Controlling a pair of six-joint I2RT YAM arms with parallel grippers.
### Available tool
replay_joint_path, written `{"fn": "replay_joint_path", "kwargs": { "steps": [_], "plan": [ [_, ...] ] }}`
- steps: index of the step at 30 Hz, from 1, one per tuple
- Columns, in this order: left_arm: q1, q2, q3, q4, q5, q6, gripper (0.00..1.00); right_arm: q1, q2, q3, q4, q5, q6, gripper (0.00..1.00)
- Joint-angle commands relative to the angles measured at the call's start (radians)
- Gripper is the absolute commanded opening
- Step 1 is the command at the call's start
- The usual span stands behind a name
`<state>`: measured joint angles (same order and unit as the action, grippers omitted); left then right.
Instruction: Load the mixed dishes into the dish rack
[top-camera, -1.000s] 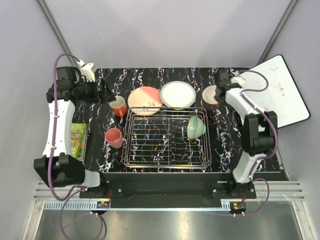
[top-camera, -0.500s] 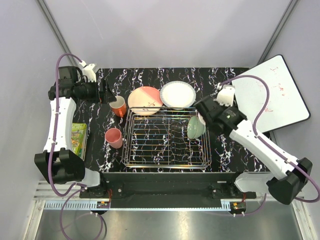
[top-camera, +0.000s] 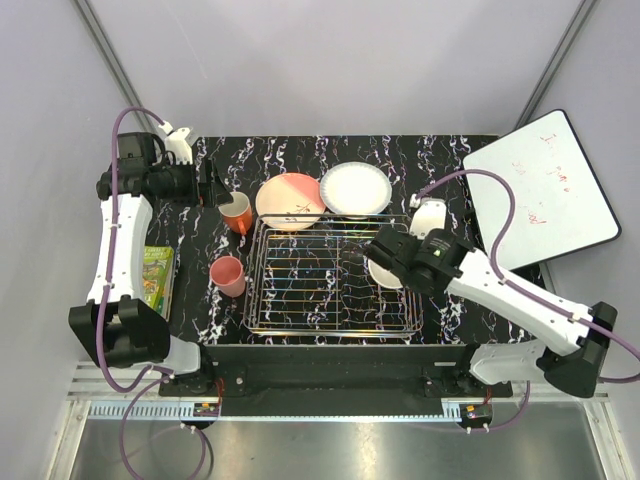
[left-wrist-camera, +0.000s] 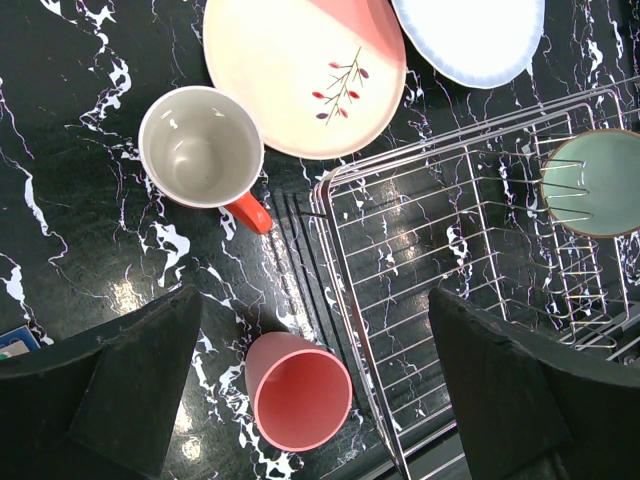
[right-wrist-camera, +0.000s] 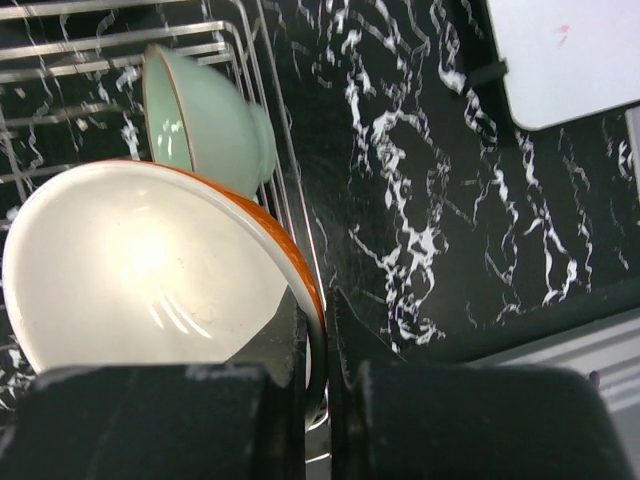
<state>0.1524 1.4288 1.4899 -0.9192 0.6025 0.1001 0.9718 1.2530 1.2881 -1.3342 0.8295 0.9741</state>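
Note:
My right gripper (top-camera: 388, 260) (right-wrist-camera: 320, 340) is shut on the rim of the orange bowl with white inside (top-camera: 382, 278) (right-wrist-camera: 140, 270). It holds the bowl over the right end of the dish rack (top-camera: 300, 290) (right-wrist-camera: 100, 40). The pale green bowl (right-wrist-camera: 205, 120) (left-wrist-camera: 592, 182) stands on edge in the rack just behind it. My left gripper (top-camera: 215, 190) (left-wrist-camera: 320, 400) is open and empty, high over the orange mug (top-camera: 237, 213) (left-wrist-camera: 200, 148) and the pink mug (top-camera: 228, 275) (left-wrist-camera: 298, 390). The pink-and-peach plate (top-camera: 290, 200) (left-wrist-camera: 300, 75) and the white plate (top-camera: 355, 188) (left-wrist-camera: 470, 35) lie behind the rack (left-wrist-camera: 450, 250).
A green book (top-camera: 155, 280) lies at the table's left edge. A whiteboard (top-camera: 540, 185) (right-wrist-camera: 570, 55) lies off the table's right back corner. The black marbled tabletop (top-camera: 450, 160) shows right of the rack.
My right arm has swung from the back right of the table to over the rack's right end, carrying the orange bowl. The left arm has barely moved.

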Motion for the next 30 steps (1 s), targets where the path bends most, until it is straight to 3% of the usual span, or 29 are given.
{"fn": "replay_joint_path", "kwargs": {
  "steps": [1,11,16,21,26,30],
  "plan": [
    [0.004,-0.007,0.026,0.031,0.020,-0.002,0.99,0.018,0.040,-0.036,-0.298,-0.095,0.051,0.00],
    [0.004,0.002,0.032,0.031,0.043,0.003,0.99,0.019,0.068,-0.024,-0.293,-0.173,-0.090,0.00],
    [0.004,0.019,0.033,0.033,0.043,0.010,0.99,0.016,0.106,0.057,-0.293,-0.236,-0.152,0.00],
    [0.004,0.033,0.040,0.031,0.048,0.013,0.99,0.008,0.121,0.235,-0.284,-0.092,-0.107,0.00],
    [0.004,0.025,0.035,0.034,0.059,0.004,0.99,-0.045,0.261,0.365,-0.286,0.250,-0.308,0.00],
    [0.004,-0.007,0.015,0.036,0.031,0.013,0.99,-0.077,0.267,0.384,-0.283,0.197,-0.388,0.00]
  ]
}}
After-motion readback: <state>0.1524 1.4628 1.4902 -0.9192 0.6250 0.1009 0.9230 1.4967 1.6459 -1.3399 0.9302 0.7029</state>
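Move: The right hand holds the white-and-orange bowl by its rim above the dish rack's right half, whose middle lies about 17 cm below the hand, 3 cm farther out and 6 cm to its left. The green bowl already racked there is some 6 cm ahead, 2 cm left and 13 cm below. The white plate lies about 28 cm ahead, 9 cm left and 21 cm below. From the idle left hand, that half of the rack is about 11 cm back, 38 cm right and 21 cm down. Still pinching the white-and-orange bowl by its rim, the right hand first lowers it about 4.5 cm towards the rack's right half while drawing back some 2.5 cm and tipping the fingers about 15 degrees further down. Then it turns back, sliding roughly 3.5 cm left and climbing about 10 cm as it swings some 8 cm forward towards the white plate, the fingers levelling out again and the grip staying shut. ##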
